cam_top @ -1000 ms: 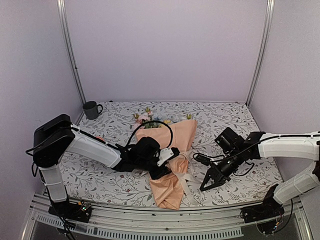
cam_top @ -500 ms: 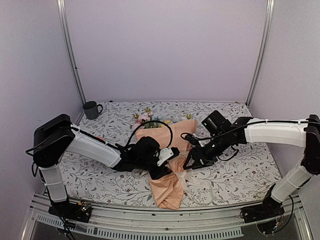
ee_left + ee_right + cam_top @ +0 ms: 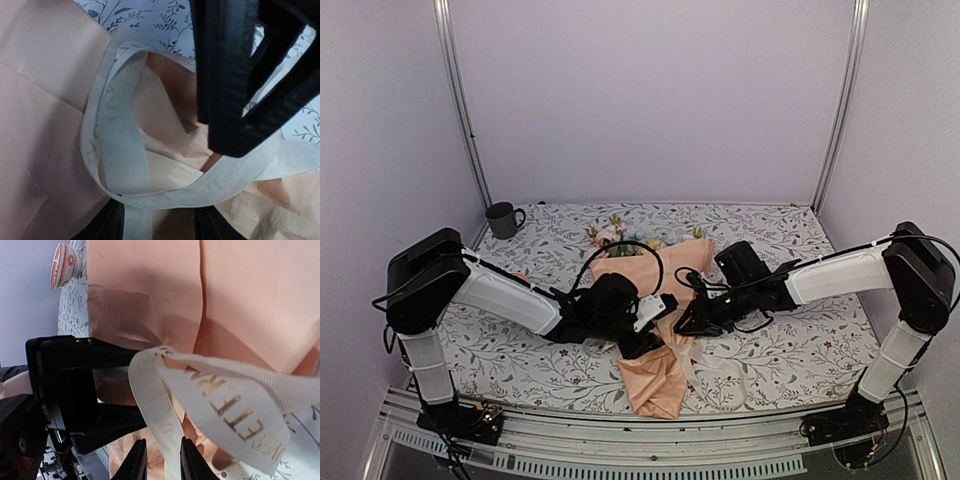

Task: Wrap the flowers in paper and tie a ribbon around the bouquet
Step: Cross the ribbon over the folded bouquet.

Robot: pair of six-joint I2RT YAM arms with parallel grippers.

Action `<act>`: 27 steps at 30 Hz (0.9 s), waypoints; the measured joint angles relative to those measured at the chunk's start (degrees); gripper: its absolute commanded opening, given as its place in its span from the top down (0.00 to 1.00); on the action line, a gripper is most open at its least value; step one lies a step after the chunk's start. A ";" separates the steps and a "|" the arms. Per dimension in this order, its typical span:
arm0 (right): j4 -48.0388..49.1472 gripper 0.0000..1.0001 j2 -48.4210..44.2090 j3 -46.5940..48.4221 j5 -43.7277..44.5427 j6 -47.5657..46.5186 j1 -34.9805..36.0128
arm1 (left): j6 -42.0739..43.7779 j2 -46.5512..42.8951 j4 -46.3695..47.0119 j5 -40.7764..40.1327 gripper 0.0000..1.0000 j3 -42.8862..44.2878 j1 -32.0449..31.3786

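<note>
The bouquet [image 3: 655, 300] lies in the middle of the table. Its flowers [image 3: 610, 237] point away and peach paper [image 3: 660, 375] wraps the stems. My left gripper [image 3: 655, 325] is half open on the wrapped neck, with paper and a ribbon strand between its fingers [image 3: 107, 226]. The cream ribbon [image 3: 120, 150] loops loosely over the paper [image 3: 40, 100]. My right gripper [image 3: 685, 322] meets it from the right. In the right wrist view the right gripper [image 3: 162, 462] stands narrowly open. A ribbon [image 3: 165, 415] strand runs between its jaws.
A dark mug [image 3: 503, 219] stands at the back left. A red-and-white dish [image 3: 62, 266] sits beyond the paper on the left side. The loose ribbon tail [image 3: 710, 358] trails over the leaf-print cloth toward the front. The two grippers stand very close together.
My right arm has swung left from the front right of the table to the bouquet's neck. Its jaws opened, then narrowed around a ribbon strand. The left gripper has not moved.
</note>
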 measured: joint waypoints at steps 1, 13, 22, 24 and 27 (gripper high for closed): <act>1.81 0.76 1.07 0.04 -0.04 0.55 0.00 | -0.04 0.00 0.02 0.02 0.51 -0.02 0.00; 8.04 0.75 8.37 1.51 -0.02 1.42 0.00 | -0.17 0.00 0.11 0.17 0.51 -0.07 0.09; 11.28 0.89 10.71 2.01 -1.22 1.60 0.00 | -0.17 0.00 0.11 0.17 0.51 -0.07 0.09; 11.87 0.99 10.73 1.99 -1.44 1.70 0.00 | -0.17 0.00 0.11 0.20 0.51 -0.07 0.09; 12.87 1.00 10.73 1.92 -2.38 1.92 0.00 | -0.17 0.00 0.09 0.22 0.50 -0.07 0.09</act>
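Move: The ribbon loop by the left fingers lies about 3 cm left and 2 cm ahead of the right hand, some 3 cm below it. The left gripper's fingers are about 5 cm left and 2 cm ahead; the narrow foot of the paper lies roughly 13 cm back and 5 cm left. From the left hand, the loop is level fore and aft, about 2 cm to its right and 1 cm above. Lower the right gripper about 3 cm while easing it left and forward into the ribbon loop, towards the left fingers. Slow down there, keep creeping left, then shut the partly open fingers at the ribbon, with barely any change of wrist angle. Keep the left gripper still, half open, with the loop still hung at its fingers. ##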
